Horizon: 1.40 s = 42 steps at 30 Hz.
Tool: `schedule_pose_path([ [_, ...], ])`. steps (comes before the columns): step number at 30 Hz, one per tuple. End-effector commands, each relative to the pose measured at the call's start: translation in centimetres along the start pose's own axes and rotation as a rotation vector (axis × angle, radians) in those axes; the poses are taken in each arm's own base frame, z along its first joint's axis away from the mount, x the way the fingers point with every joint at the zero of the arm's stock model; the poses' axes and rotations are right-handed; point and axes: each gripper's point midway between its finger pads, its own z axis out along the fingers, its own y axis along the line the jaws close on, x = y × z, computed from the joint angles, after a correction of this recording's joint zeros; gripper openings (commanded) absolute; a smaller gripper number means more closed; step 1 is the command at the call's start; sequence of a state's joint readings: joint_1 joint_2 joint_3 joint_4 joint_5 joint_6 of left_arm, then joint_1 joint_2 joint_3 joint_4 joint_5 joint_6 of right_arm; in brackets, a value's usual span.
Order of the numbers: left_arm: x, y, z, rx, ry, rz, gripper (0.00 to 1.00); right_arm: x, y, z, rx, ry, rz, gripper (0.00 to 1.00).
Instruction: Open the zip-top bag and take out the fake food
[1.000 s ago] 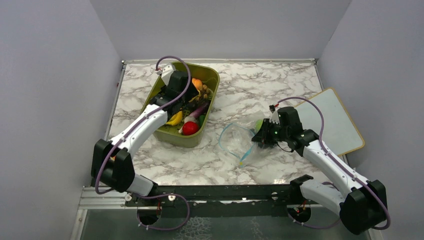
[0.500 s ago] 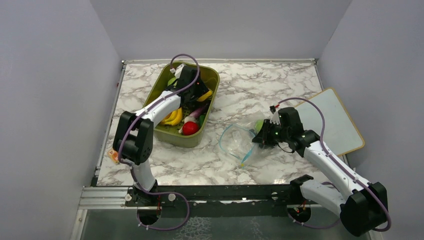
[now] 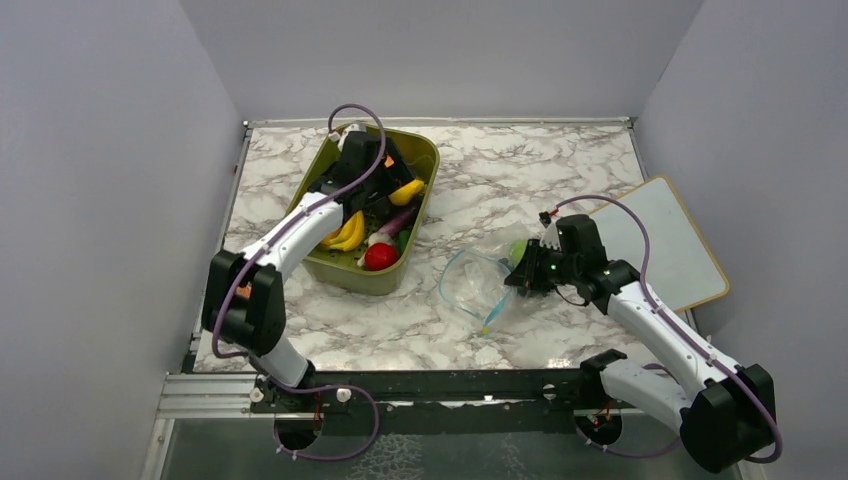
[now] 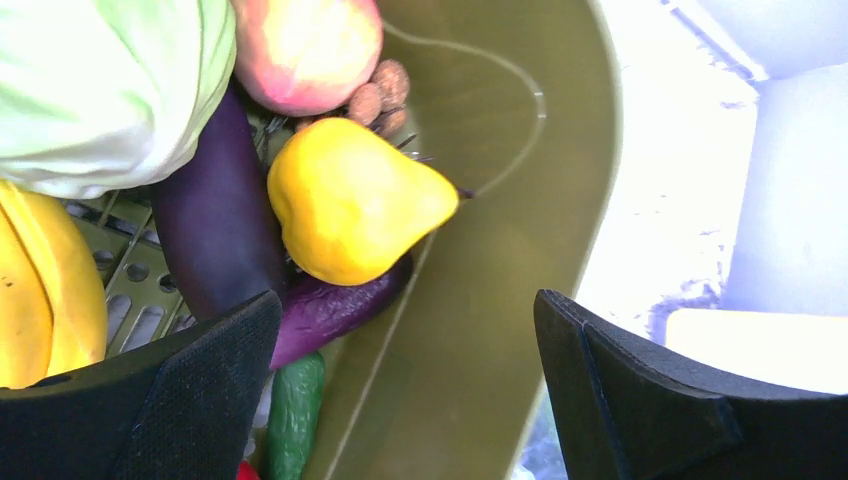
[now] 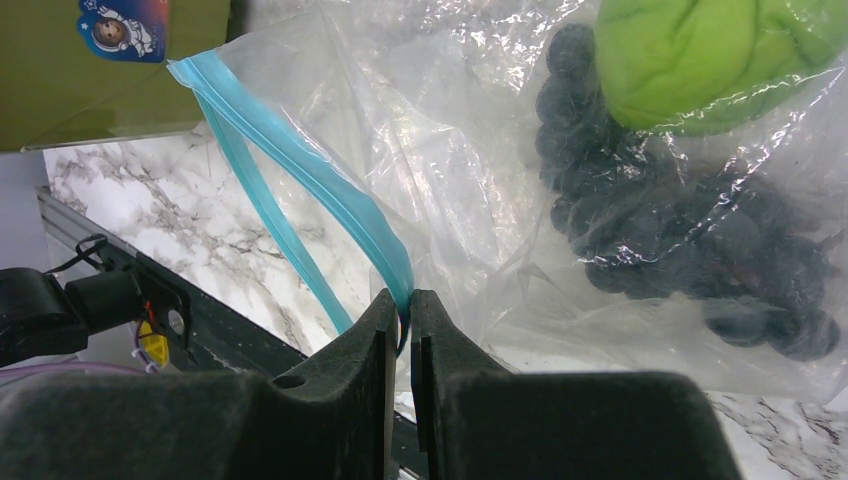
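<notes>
The clear zip-top bag lies on the marble, its mouth gaping toward the left. My right gripper is shut on the bag's blue zipper strip. Inside the bag sit a light green piece of fake food and a dark grape bunch. My left gripper hangs open over the olive bin, holding nothing. Below it in the bin lie a yellow pear, a purple eggplant, a peach fruit and a pale green piece.
The bin also holds a yellow banana bunch, a red piece and a green cucumber. A white board with a tan rim lies at the right table edge. Grey walls close in on three sides.
My left gripper's jaws have spread wide and the yellow pear now lies loose in the bin. The left arm shifted slightly over the bin. The right arm and bag held still.
</notes>
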<state>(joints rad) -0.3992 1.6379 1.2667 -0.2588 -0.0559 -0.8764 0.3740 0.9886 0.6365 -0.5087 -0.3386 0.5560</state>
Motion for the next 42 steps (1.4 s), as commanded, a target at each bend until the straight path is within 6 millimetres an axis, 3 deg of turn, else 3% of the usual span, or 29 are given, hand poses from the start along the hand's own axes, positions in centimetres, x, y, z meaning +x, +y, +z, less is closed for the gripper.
schedule_pose_path([
  [1, -2.0, -2.6, -3.8, 0.136, -0.072, 0.039, 0.99, -0.8, 1.0, -0.4, -0.029, -0.019, -0.023, 0.11],
  [6, 0.6, -6.2, -7.2, 0.337, -0.037, 0.157, 0.99, -1.2, 1.5, -0.8, -0.045, -0.037, -0.012, 0.11],
  [10, 5.4, -9.7, -10.4, 0.476, 0.002, 0.333, 0.98, -1.4, 2.3, -1.1, -0.085, -0.059, -0.007, 0.11],
  [12, 8.0, -10.5, -11.5, 0.511, 0.024, 0.403, 0.95, -1.5, 2.7, -1.3, -0.107, -0.068, -0.011, 0.11],
  [16, 12.6, -10.1, -12.4, 0.532, 0.107, 0.422, 0.83, -2.0, 3.5, -2.0, -0.136, -0.095, -0.018, 0.11],
  [20, 17.2, -8.9, -11.9, 0.501, 0.195, 0.404, 0.74, -2.5, 4.0, -2.7, -0.152, -0.129, -0.019, 0.11],
  [25, 20.6, -7.9, -10.4, 0.437, 0.25, 0.367, 0.64, -2.7, 4.3, -3.1, -0.158, -0.141, -0.011, 0.11],
  [34, 23.4, -7.6, -8.1, 0.346, 0.296, 0.333, 0.61, -2.4, 4.3, -3.1, -0.161, -0.128, -0.006, 0.11],
  [42, 24.7, -5.8, -6.4, 0.242, 0.314, 0.291, 0.6, -2.9, 5.2, -4.1, -0.192, -0.162, -0.01, 0.11],
])
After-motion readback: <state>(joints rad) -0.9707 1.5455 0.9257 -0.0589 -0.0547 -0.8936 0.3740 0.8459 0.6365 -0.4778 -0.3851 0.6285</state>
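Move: The green vegetable inside the clear bag lies about 17 cm back and 26 cm to the right of the left hand, 13 cm below it. The bag's open mouth is some 22 cm back and 18 cm right, 12 cm down; the black grapes are about 21 cm back, 31 cm right and 14 cm down. From the right hand, pinching the bag's rim, the green vegetable is roughly 5 cm ahead, 4 cm right and 6 cm below. Still pinching the blue-edged rim, the right hand lifts it about 4 cm and tilts slightly. The empty left hand climbs out of the bin, swings back and right some 25 cm in all, turning clockwise, then sinks about 14 cm from its high point to the bag's mouth, its wide-open fingers narrowing to a little over half. ##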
